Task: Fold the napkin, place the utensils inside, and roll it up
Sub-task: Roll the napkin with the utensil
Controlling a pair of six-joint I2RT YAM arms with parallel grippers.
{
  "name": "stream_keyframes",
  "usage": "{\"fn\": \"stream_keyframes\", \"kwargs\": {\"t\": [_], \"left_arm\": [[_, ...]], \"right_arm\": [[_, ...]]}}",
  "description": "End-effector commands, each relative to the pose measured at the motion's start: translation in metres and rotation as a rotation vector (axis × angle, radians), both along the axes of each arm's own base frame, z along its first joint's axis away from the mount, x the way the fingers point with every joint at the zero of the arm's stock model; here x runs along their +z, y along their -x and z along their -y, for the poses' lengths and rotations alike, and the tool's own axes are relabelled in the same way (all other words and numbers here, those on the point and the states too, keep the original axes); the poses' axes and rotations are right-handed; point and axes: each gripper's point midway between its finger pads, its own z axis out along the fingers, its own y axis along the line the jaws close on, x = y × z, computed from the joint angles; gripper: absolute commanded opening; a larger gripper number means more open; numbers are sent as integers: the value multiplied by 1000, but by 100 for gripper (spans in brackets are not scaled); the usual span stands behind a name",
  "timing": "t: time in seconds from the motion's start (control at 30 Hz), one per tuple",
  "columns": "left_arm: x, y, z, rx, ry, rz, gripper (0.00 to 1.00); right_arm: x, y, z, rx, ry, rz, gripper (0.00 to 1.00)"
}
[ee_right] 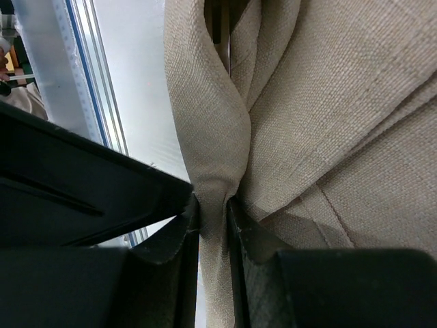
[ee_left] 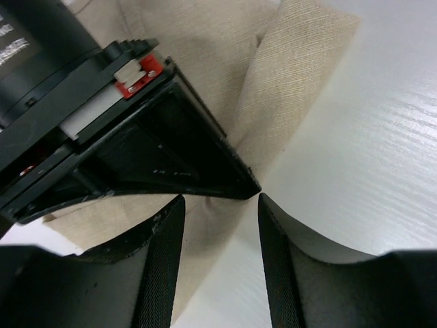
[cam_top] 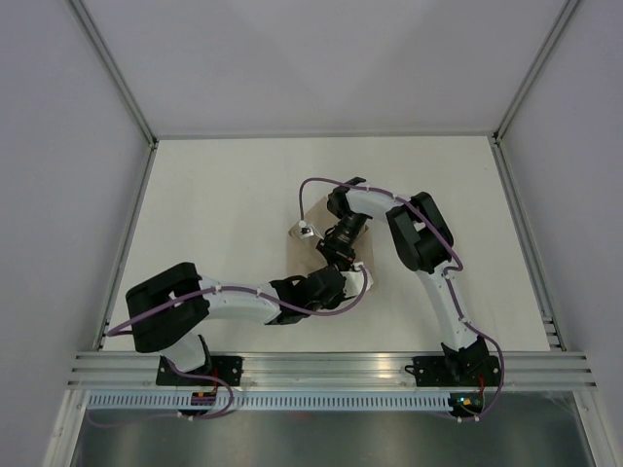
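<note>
The beige napkin (ee_right: 328,123) hangs bunched in thick folds in the right wrist view. My right gripper (ee_right: 213,219) is shut on one narrow pinched fold of it. In the left wrist view the napkin (ee_left: 287,89) lies crumpled on the white table, partly behind the black body of the right gripper (ee_left: 136,137). My left gripper (ee_left: 220,205) is open just in front of it. A cloth edge runs between its fingers (ee_left: 164,260) without being pinched. From above, both grippers (cam_top: 338,265) meet at mid-table and cover the cloth. The utensils are partly in view inside the napkin's fold at the top of the right wrist view.
The white table (cam_top: 234,195) is bounded by grey walls and aluminium rails (cam_top: 331,368) at the near edge. Purple cables (cam_top: 321,185) loop over the arms. The right arm's elbow (cam_top: 421,233) stands high at the right.
</note>
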Motion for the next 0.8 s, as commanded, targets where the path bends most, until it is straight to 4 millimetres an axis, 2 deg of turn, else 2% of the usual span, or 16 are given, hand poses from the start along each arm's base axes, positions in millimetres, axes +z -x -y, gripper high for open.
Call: {"fn": "stream_keyframes", "kwargs": {"t": [0.0,0.13,0.27,0.43,0.53,0.57,0.7,0.73,0.77], "left_arm": [[0,-4,14,-45,-22,9,53],[-14,-10,8,-13,-32,-28,53],[-23,-23,-6,48,-54,-38,53],[-38,-21,-3,34,-66,-110,49],[-49,-12,-3,8,-80,-177,32],[-52,-11,-4,4,-81,-200,24],[-70,3,-8,-24,-115,-327,10],[-69,6,-1,-46,-99,-353,8],[-73,8,-6,-44,-113,-383,5]], "right_arm": [[-56,-17,21,89,92,123,22],[-57,-18,22,88,96,122,21],[-57,-18,23,84,101,123,21],[-58,-18,25,78,102,117,21],[-57,-19,26,79,103,119,22],[-57,-19,26,79,102,121,21],[-54,-20,25,73,95,120,25],[-52,-20,24,73,88,122,26],[-51,-20,24,69,84,120,27]]}}
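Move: The napkin's rolled near edge lies between and just below my left hand's open fingers, about 3 cm down and 1 cm ahead. My right fingertips, already pinching that same edge at their own hand point, are some 3 cm to my left hand's right and 3 cm below it. The flat remainder of the napkin has its middle roughly 7 cm ahead of my left hand and 3 cm below. I sink my left hand about 3 cm, easing 1 cm forward, so its open fingers come down astride the rolled edge, close against my right fingertips. Then I close them and pinch the roll just left of my right hand's grip, tipping the wrist some 10 degrees. My right hand keeps its pinch and, late on, shifts about 1 cm right and 1 cm forward. ##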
